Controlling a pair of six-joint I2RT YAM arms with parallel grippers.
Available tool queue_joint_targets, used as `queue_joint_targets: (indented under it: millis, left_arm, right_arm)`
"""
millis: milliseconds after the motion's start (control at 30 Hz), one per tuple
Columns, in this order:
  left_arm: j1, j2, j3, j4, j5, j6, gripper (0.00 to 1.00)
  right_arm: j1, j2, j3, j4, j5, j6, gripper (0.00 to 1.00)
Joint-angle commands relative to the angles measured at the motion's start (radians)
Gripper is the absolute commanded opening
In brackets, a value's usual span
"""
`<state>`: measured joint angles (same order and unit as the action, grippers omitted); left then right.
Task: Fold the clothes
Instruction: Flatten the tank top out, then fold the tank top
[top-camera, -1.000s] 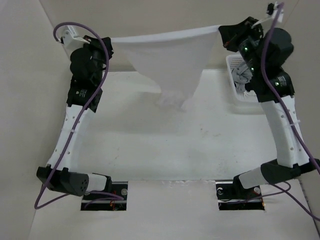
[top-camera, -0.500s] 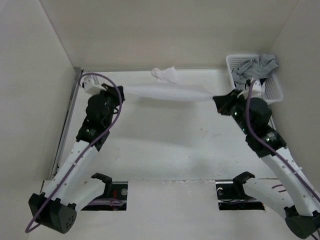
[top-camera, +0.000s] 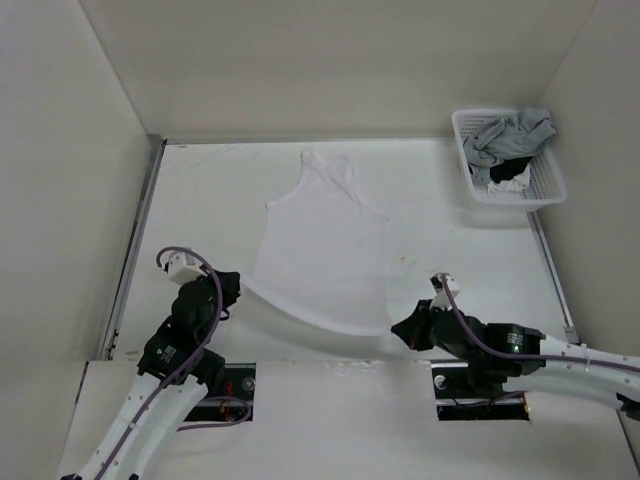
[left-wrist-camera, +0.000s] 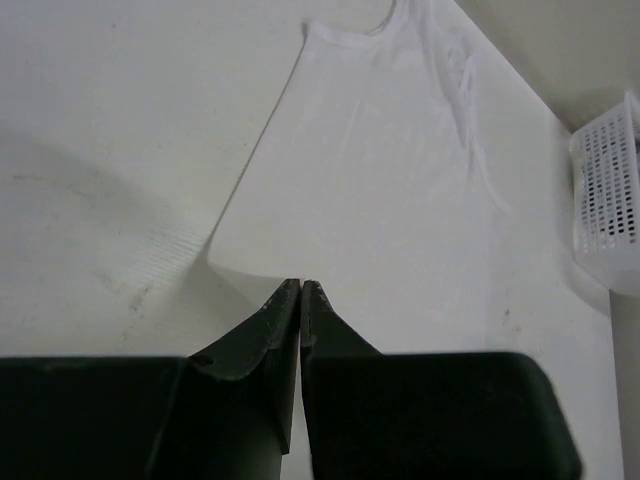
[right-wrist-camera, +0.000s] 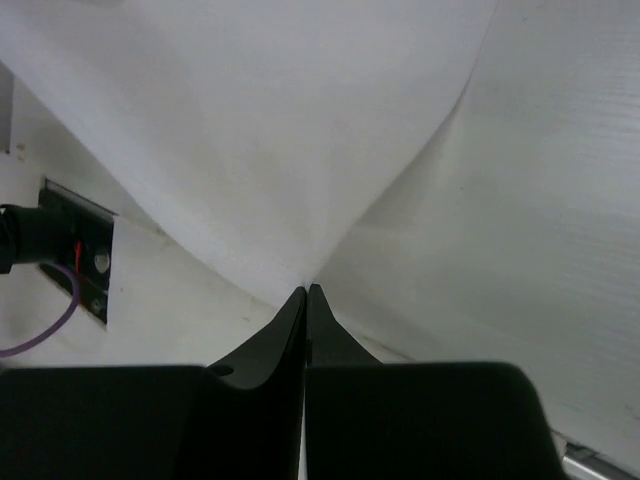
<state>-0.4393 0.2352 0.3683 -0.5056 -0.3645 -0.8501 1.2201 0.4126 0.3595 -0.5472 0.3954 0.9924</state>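
Note:
The clothes (top-camera: 320, 250), a plain white strappy top, lie spread flat on the table, straps at the far end and hem toward me. My left gripper (top-camera: 233, 290) is shut on the hem's left corner, low at the near left. My right gripper (top-camera: 400, 328) is shut on the hem's right corner, low at the near right. The hem hangs slightly lifted between them. From the left wrist, the clothes (left-wrist-camera: 380, 170) stretch away from the closed left gripper (left-wrist-camera: 302, 284). From the right wrist, the clothes (right-wrist-camera: 250, 130) fan out taut from the closed right gripper (right-wrist-camera: 307, 290).
A white basket (top-camera: 548, 190) stands at the far right, holding a grey garment (top-camera: 510, 135) and a small black garment (top-camera: 507, 172); the basket (left-wrist-camera: 605, 200) also shows at the right edge of the left wrist view. Walls close in the left, back and right sides. A metal rail (top-camera: 130, 260) runs along the table's left edge.
Both arms have come down from high at the back and pulled toward the near edge. The clothes, which hung stretched between them, now lie flat on the table.

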Motion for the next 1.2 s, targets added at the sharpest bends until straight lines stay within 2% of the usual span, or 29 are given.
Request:
queue_joint_targets:
  millis: [0, 100, 167, 267, 367, 400, 500, 733, 800, 867, 933, 1033, 1067, 1167]
  left_arm:
    - [0.007, 0.024, 0.089, -0.03, -0.022, -0.038, 0.02]
    - [0.021, 0.148, 0.167, 0.086, -0.047, -0.021, 0.02]
    - [0.029, 0.273, 0.211, 0.223, -0.068, 0.009, 0.02]
    - [0.052, 0.482, 0.285, 0.408, -0.093, 0.037, 0.02]
    - [0.104, 0.758, 0.404, 0.583, -0.085, 0.062, 0.02]
    - [0.119, 0.844, 0.449, 0.622, -0.083, 0.069, 0.02]
    - [0.167, 1.069, 0.588, 0.69, -0.077, 0.082, 0.02]
    - [0.241, 1.574, 0.995, 0.647, 0.01, 0.095, 0.04]
    - [0.25, 1.685, 1.105, 0.615, 0.019, 0.1, 0.07]
    - [0.256, 1.766, 1.191, 0.604, 0.027, 0.105, 0.14]
    - [0.264, 1.797, 1.232, 0.613, 0.051, 0.112, 0.16]
    - [0.267, 1.787, 1.233, 0.654, 0.068, 0.14, 0.31]
    - [0.267, 1.759, 1.207, 0.657, 0.076, 0.149, 0.35]
    - [0.248, 1.612, 1.001, 0.679, 0.078, 0.145, 0.35]
  right_arm:
    - [0.113, 0.031, 0.126, -0.056, 0.219, 0.134, 0.01]
    - [0.056, 0.141, 0.252, 0.002, 0.275, 0.001, 0.01]
    - [-0.082, 0.228, 0.321, 0.106, 0.246, -0.156, 0.01]
    - [-0.385, 0.369, 0.393, 0.315, 0.041, -0.338, 0.01]
    - [-0.676, 0.559, 0.484, 0.467, -0.22, -0.376, 0.02]
    - [-0.746, 0.633, 0.522, 0.508, -0.274, -0.379, 0.02]
    - [-0.854, 0.84, 0.666, 0.558, -0.372, -0.383, 0.02]
    - [-0.969, 1.312, 1.06, 0.527, -0.478, -0.391, 0.03]
    - [-0.986, 1.444, 1.174, 0.494, -0.481, -0.391, 0.03]
    - [-1.0, 1.558, 1.281, 0.477, -0.469, -0.38, 0.06]
    - [-1.008, 1.641, 1.357, 0.487, -0.457, -0.356, 0.11]
    - [-1.008, 1.686, 1.379, 0.533, -0.444, -0.328, 0.4]
    - [-1.008, 1.668, 1.348, 0.535, -0.438, -0.328, 0.46]
    - [-0.986, 1.559, 1.17, 0.573, -0.396, -0.334, 0.49]
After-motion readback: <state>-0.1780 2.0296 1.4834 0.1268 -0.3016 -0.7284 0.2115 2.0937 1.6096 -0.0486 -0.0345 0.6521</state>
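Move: The tank top's near hem is already pinched at its two corners. The left armhole corner lies about 23 cm ahead of the left hand and 7 cm to its right; the left strap is some 38 cm ahead and 20 cm right. The right armhole corner is roughly 32 cm ahead of the right hand, level sideways; the right strap is about 48 cm ahead and 12 cm left. All lie some 5 cm below the hands. The tank top's hem is carried forward over its own body towards the straps, the left hand going about 38 cm and the right 47 cm. Both arc up and then down, the right rising higher and swinging some 25 degrees clockwise. Past the armholes their fingers open and let go of the corners. ##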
